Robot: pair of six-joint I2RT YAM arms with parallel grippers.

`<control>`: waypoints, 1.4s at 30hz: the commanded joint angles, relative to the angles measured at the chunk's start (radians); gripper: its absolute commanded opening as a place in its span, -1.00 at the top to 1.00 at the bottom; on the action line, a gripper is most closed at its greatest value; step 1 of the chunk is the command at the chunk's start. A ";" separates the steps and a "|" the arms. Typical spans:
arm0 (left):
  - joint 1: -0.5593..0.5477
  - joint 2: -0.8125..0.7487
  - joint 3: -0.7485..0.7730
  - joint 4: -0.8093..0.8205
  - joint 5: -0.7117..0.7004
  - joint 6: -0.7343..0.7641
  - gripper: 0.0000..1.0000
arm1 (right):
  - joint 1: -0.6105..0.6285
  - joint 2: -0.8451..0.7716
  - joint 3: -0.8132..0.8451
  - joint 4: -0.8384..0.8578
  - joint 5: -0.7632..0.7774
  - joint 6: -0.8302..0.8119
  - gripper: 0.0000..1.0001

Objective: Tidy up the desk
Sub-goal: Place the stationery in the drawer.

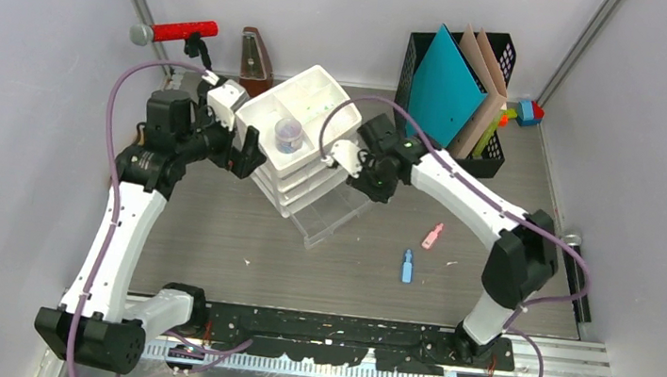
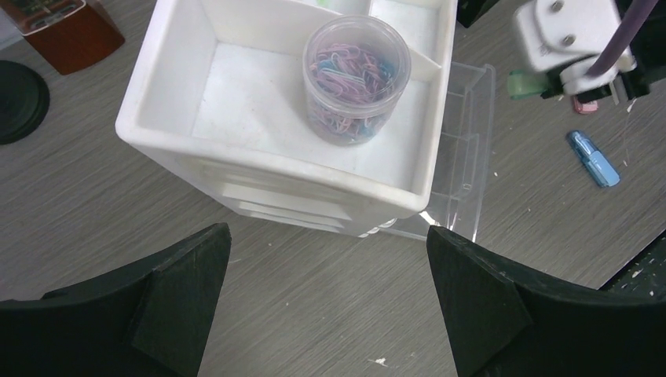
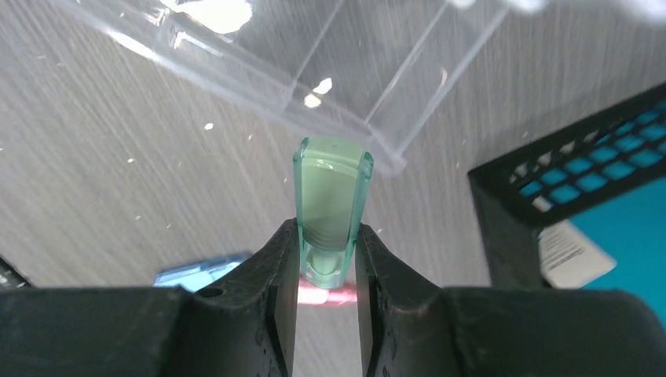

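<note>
On the grey wood-grain desk (image 1: 239,235) stands a white drawer organiser (image 1: 258,113) with a jar of paper clips (image 1: 289,133) (image 2: 357,78) in its top tray. A clear drawer (image 1: 331,217) (image 3: 314,63) sticks out at its base. My right gripper (image 1: 345,157) (image 3: 326,251) is shut on a translucent green clip-like piece (image 3: 331,196) (image 2: 518,84), held above the drawer's right-hand corner. My left gripper (image 1: 248,155) (image 2: 327,234) hangs wide open over bare desk beside the organiser's left side, holding nothing.
A blue piece (image 1: 407,265) (image 2: 593,157) and a pink piece (image 1: 433,235) lie loose on the desk to the right. A black mesh file holder (image 1: 494,159) with a teal folder stands at the back right. A brown metronome (image 1: 255,61) and a red-handled object (image 1: 177,32) are at the back left.
</note>
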 commanded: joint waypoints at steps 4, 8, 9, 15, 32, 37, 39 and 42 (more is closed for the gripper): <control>0.003 -0.053 0.030 -0.027 -0.065 0.031 -0.99 | 0.128 0.128 0.098 0.088 0.177 -0.206 0.80; 0.003 -0.062 0.041 -0.044 -0.080 0.043 -0.99 | 0.165 0.161 0.068 0.193 0.260 -0.287 0.79; 0.003 -0.064 0.043 -0.045 -0.083 0.043 -0.99 | 0.171 0.164 0.065 0.220 0.266 -0.301 0.72; 0.003 -0.064 0.052 -0.047 -0.090 0.045 -0.99 | 0.175 0.187 0.069 0.262 0.268 -0.300 0.20; 0.003 -0.062 0.048 -0.037 -0.060 0.031 -0.99 | 0.139 -0.014 -0.068 0.185 0.269 -0.118 -0.25; 0.003 -0.064 0.043 -0.030 -0.030 0.013 -0.99 | 0.022 -0.117 -0.176 0.120 0.204 -0.060 -0.34; 0.003 -0.064 0.041 -0.030 -0.022 0.008 -0.99 | -0.043 -0.143 -0.196 0.084 0.159 -0.023 -0.36; 0.003 -0.066 0.035 -0.026 -0.015 0.005 -0.99 | -0.123 -0.171 -0.236 0.056 0.095 0.034 -0.38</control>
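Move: The right hand already holds the green highlighter; the open clear drawer it is bound for has its middle about 8 cm to the left, 2 cm ahead and 13 cm below. The white cabinet stands beyond the drawer, some 16 cm left and 11 cm ahead of the hand. On the table, the pink highlighter lies about 15 cm right and 5 cm back, the blue one 10 cm right and 14 cm back. From the left hand the drawer is some 14 cm right, 2 cm ahead and 27 cm down. Leftward and a little forward, sinking some 3 cm, the right hand carries the green highlighter about 7 cm over the open drawer, its wrist turning counter-clockwise and swinging the fingertips forward. There the fingers open and let go of the highlighter, still well above the drawer floor. The empty hand then swings back right about 12 cm, drawing back and rising slightly, away from the drawer and towards the pink highlighter, opening a touch more. ##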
